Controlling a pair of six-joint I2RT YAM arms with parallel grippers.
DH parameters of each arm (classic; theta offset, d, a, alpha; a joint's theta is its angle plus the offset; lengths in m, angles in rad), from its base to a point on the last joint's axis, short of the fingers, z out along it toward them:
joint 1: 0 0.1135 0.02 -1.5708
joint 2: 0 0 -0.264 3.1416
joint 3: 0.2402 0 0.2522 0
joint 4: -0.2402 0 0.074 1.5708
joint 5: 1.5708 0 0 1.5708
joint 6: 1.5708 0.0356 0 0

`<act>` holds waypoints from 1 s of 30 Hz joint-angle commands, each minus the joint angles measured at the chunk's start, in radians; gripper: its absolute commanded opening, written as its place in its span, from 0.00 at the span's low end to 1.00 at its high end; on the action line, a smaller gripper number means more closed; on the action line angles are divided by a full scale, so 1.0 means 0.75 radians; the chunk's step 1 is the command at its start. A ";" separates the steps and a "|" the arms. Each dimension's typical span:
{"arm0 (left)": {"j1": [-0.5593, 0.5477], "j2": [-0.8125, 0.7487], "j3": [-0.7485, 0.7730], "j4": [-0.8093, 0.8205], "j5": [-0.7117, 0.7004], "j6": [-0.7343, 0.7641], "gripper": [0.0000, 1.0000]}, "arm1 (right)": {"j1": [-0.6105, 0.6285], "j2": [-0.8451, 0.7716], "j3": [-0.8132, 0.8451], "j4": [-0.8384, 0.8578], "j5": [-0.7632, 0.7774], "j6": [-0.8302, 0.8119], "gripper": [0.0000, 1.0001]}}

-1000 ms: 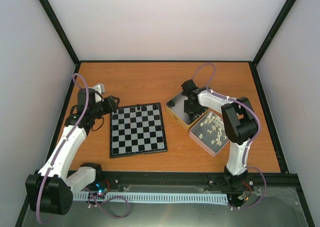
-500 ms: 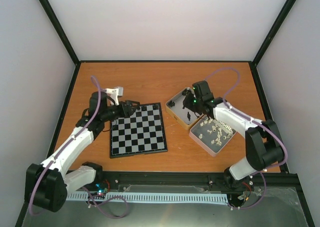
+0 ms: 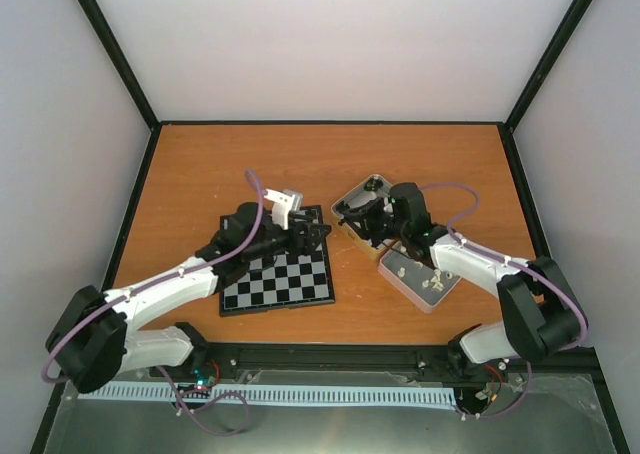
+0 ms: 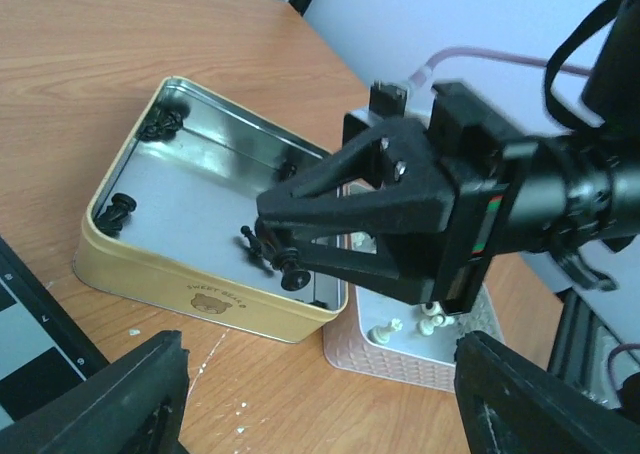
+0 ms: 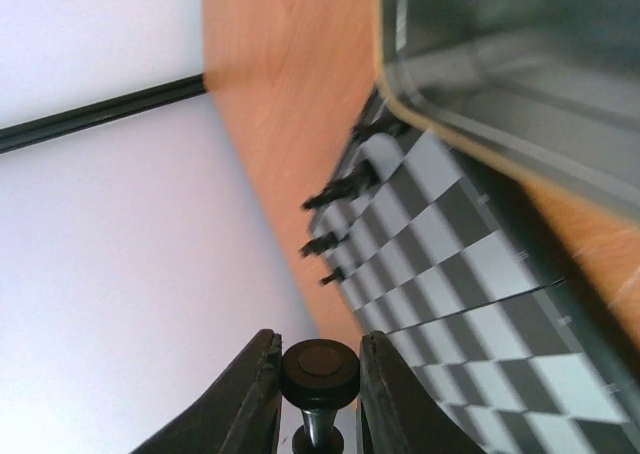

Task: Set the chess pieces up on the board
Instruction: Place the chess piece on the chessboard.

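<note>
My right gripper (image 5: pixel 318 359) is shut on a black chess piece (image 5: pixel 320 371), gripped by its round base. In the left wrist view that piece (image 4: pixel 290 274) hangs over the near edge of the yellow tin (image 4: pixel 190 294). More black chess pieces (image 4: pixel 118 210) lie inside the tin. Four black pieces (image 5: pixel 340 188) stand along the far edge of the board (image 5: pixel 450 234). My left gripper (image 3: pixel 318 236) is open and holds nothing, at the board's (image 3: pixel 275 274) right far corner, facing the right gripper (image 3: pixel 342 217).
A pink tin (image 3: pixel 420 279) with several white chess pieces (image 4: pixel 432 324) touches the yellow tin (image 3: pixel 362 206) on its near right side. My left arm lies low across the board and hides much of it. Black frame rails edge the table.
My left arm has swung right across the board toward the tins, and its jaws have widened. My right gripper has moved left, to the yellow tin's left corner, with the black piece.
</note>
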 commanded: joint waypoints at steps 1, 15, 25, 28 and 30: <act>-0.095 0.071 0.042 0.153 -0.199 0.080 0.70 | 0.042 -0.056 -0.014 0.203 -0.061 0.269 0.20; -0.121 0.168 0.043 0.335 -0.223 0.016 0.46 | 0.092 -0.079 -0.034 0.288 -0.048 0.427 0.21; -0.125 0.168 0.038 0.379 -0.279 0.026 0.36 | 0.113 -0.038 -0.022 0.292 -0.061 0.427 0.22; -0.125 0.176 0.041 0.382 -0.271 0.030 0.36 | 0.117 -0.027 -0.016 0.294 -0.066 0.426 0.22; -0.125 0.181 0.045 0.378 -0.272 0.034 0.35 | 0.120 -0.022 -0.012 0.295 -0.072 0.426 0.22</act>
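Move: The black chess piece the left hand will take is held in the right fingertips, about 5 cm ahead of the left hand, 8 cm to its right and 5 cm below. From the right hand, the left's open fingers wait some 5 cm back, 8 cm left and 5 cm up. The yellow tin's middle lies about 5 cm to the right hand's right, 1 cm farther out, 11 cm down; the chessboard's centre is roughly 17 cm left, 10 cm back and 13 cm down. No left-hand grip on the black piece yet: its fingers narrow to about half their gap and end either side of the piece's free end, after easing some 3 cm forward and right with a small dip and recovery. The right hand keeps its pinch and brings the piece about 5 cm up and 3.5 cm left towards them, its fingers tilting up some 15 degrees. ##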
